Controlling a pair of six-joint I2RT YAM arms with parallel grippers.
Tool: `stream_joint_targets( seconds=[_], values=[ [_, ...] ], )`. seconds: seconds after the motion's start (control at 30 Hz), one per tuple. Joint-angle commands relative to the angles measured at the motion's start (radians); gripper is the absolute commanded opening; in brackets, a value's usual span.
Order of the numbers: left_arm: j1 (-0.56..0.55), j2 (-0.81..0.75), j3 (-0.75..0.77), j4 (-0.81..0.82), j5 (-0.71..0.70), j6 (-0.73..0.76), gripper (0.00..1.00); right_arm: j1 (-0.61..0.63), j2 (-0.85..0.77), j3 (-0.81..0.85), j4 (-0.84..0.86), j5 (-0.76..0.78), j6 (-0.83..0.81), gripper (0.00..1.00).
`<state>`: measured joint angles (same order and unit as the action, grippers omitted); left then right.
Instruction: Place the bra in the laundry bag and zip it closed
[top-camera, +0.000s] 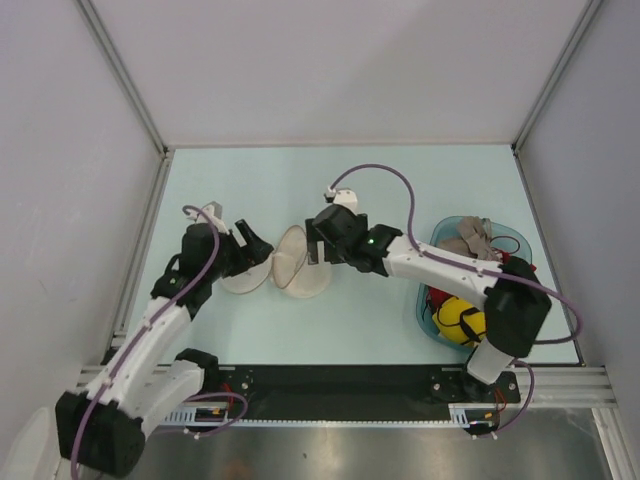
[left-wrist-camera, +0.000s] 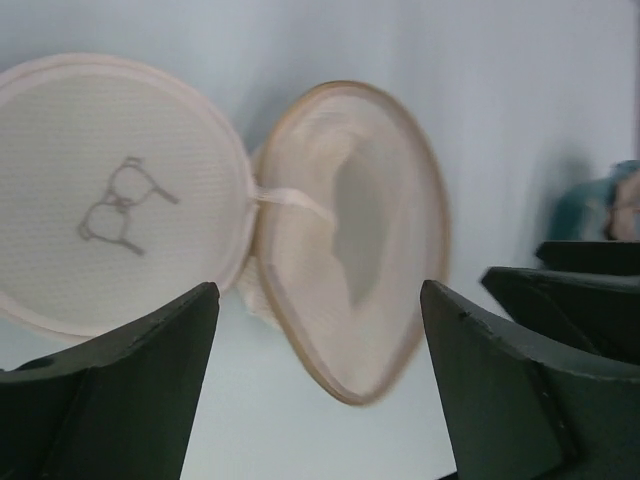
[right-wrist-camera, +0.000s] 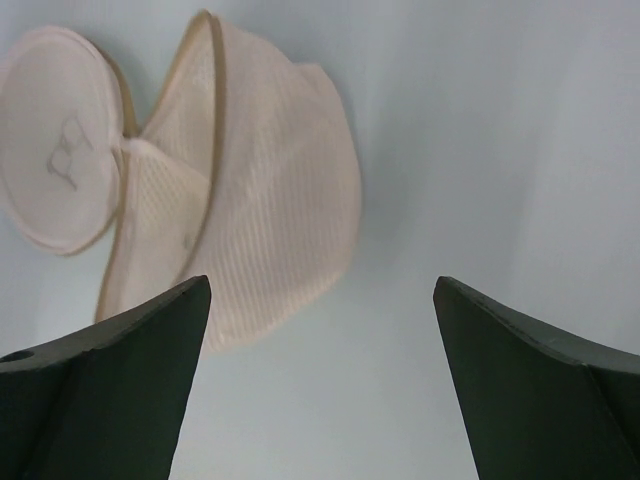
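Observation:
The laundry bag (top-camera: 285, 265) lies unzipped in the middle of the table, its two cream mesh halves hinged apart. In the left wrist view the logo half (left-wrist-camera: 115, 200) lies flat on the left and the other half (left-wrist-camera: 350, 240) stands up on its rim. My left gripper (top-camera: 256, 240) hovers open at the bag's left side, nothing between its fingers (left-wrist-camera: 150, 390). My right gripper (top-camera: 318, 250) is open just right of the bag (right-wrist-camera: 240, 190), also empty. The taupe bra (top-camera: 470, 240) lies in the teal basket at the right.
The translucent teal basket (top-camera: 445, 305) at the right also holds a red garment (top-camera: 437, 298) and a yellow-and-black garment (top-camera: 460, 320). White enclosure walls ring the table. The right arm stretches from the basket side toward the bag.

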<state>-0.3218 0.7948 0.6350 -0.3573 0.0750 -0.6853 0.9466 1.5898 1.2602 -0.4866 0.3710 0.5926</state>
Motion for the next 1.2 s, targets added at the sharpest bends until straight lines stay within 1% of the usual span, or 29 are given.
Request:
stream_joint_targets(
  seconds=[0.0, 0.07, 0.13, 0.3, 0.37, 0.4, 0.47, 0.57, 0.63, 0.67, 0.7, 0.73, 0.77, 0.8, 0.83, 0.87, 0.9, 0.93, 0.97, 1.0, 1.1, 1.17],
  values=[
    [0.075, 0.22, 0.019, 0.045, 0.105, 0.128, 0.87, -0.006, 0.143, 0.19, 0.085, 0.054, -0.001, 1.0],
    [0.076, 0.256, 0.017, 0.073, 0.089, 0.151, 0.88, -0.005, 0.226, 0.243, 0.082, 0.052, 0.004, 1.0],
    [0.079, 0.285, 0.006, 0.125, 0.117, 0.152, 0.88, -0.003, 0.269, 0.301, 0.083, 0.046, -0.002, 1.0],
    [0.079, 0.372, 0.009, 0.172, 0.089, 0.158, 0.88, -0.011, 0.354, 0.344, 0.105, 0.025, -0.001, 1.0],
    [0.079, 0.44, 0.018, 0.179, 0.083, 0.156, 0.88, -0.017, 0.378, 0.369, 0.091, 0.002, 0.004, 0.97],
    [0.079, 0.469, 0.029, 0.187, 0.082, 0.152, 0.85, -0.022, 0.397, 0.378, 0.082, 0.002, 0.004, 0.94],
    [0.079, 0.548, 0.038, 0.196, 0.104, 0.147, 0.82, -0.026, 0.401, 0.37, 0.072, -0.003, 0.004, 0.91],
    [0.079, 0.606, 0.035, 0.233, 0.135, 0.138, 0.75, -0.028, 0.397, 0.351, 0.066, -0.014, 0.004, 0.84],
    [0.078, 0.615, 0.025, 0.261, 0.141, 0.132, 0.66, -0.025, 0.38, 0.323, 0.072, -0.014, 0.001, 0.77],
    [0.078, 0.613, 0.025, 0.259, 0.129, 0.132, 0.6, -0.026, 0.377, 0.314, 0.089, -0.015, -0.005, 0.65],
    [0.078, 0.609, 0.026, 0.265, 0.126, 0.132, 0.48, -0.026, 0.374, 0.306, 0.089, -0.017, -0.008, 0.56],
    [0.078, 0.601, 0.028, 0.262, 0.12, 0.136, 0.41, -0.032, 0.372, 0.306, 0.086, -0.024, -0.008, 0.46],
    [0.078, 0.592, 0.032, 0.258, 0.109, 0.138, 0.37, -0.031, 0.369, 0.308, 0.083, -0.033, -0.011, 0.35],
    [0.078, 0.569, 0.04, 0.255, 0.109, 0.139, 0.3, -0.034, 0.369, 0.308, 0.083, -0.04, -0.016, 0.34],
    [0.078, 0.558, 0.049, 0.248, 0.108, 0.147, 0.26, -0.038, 0.371, 0.308, 0.086, -0.059, -0.026, 0.3],
    [0.078, 0.548, 0.075, 0.218, 0.1, 0.151, 0.11, -0.04, 0.374, 0.311, 0.082, -0.066, -0.028, 0.15],
    [0.076, 0.522, 0.089, 0.198, 0.097, 0.156, 0.0, -0.042, 0.372, 0.321, 0.071, -0.061, -0.03, 0.08],
    [0.075, 0.499, 0.104, 0.176, 0.088, 0.159, 0.0, -0.043, 0.369, 0.329, 0.045, -0.055, -0.031, 0.02],
    [0.064, 0.474, 0.133, 0.132, 0.074, 0.161, 0.0, -0.043, 0.354, 0.334, 0.036, -0.044, -0.036, 0.0],
    [0.058, 0.416, 0.149, 0.107, 0.037, 0.173, 0.0, -0.04, 0.343, 0.337, 0.03, -0.025, -0.04, 0.0],
    [0.038, 0.321, 0.209, 0.012, -0.03, 0.19, 0.0, -0.028, 0.299, 0.366, 0.003, -0.012, -0.082, 0.0],
    [0.038, 0.229, 0.242, -0.032, -0.041, 0.196, 0.0, -0.022, 0.276, 0.41, -0.027, -0.015, -0.103, 0.0]
  ],
)
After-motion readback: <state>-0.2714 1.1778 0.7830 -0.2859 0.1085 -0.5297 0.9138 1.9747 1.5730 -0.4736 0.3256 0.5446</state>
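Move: The laundry bag's open mouth lies between the hands, and each goes for its own side of the rim. From the right hand, the right rim stands about 6 cm ahead, 7 cm left and 6 cm below; the round flap is some 21 cm left, 4 cm ahead and 13 cm down. The left rim is roughly 4 cm ahead of the left hand, 3 cm to its right and 14 cm below, with the round flap's middle about 5 cm ahead, 4 cm left and 16 cm down. Forward and left goes the right hand, some 6 cm each way, sinking about 5 cm late on, then closes and pinches the bag's right rim. The left hand drops about 14 cm beside the left rim, easing slightly forward with its fingers tipping about 20 degrees further down; it shuts them low, then climbs about 11 cm, edging forward and levelling again. ##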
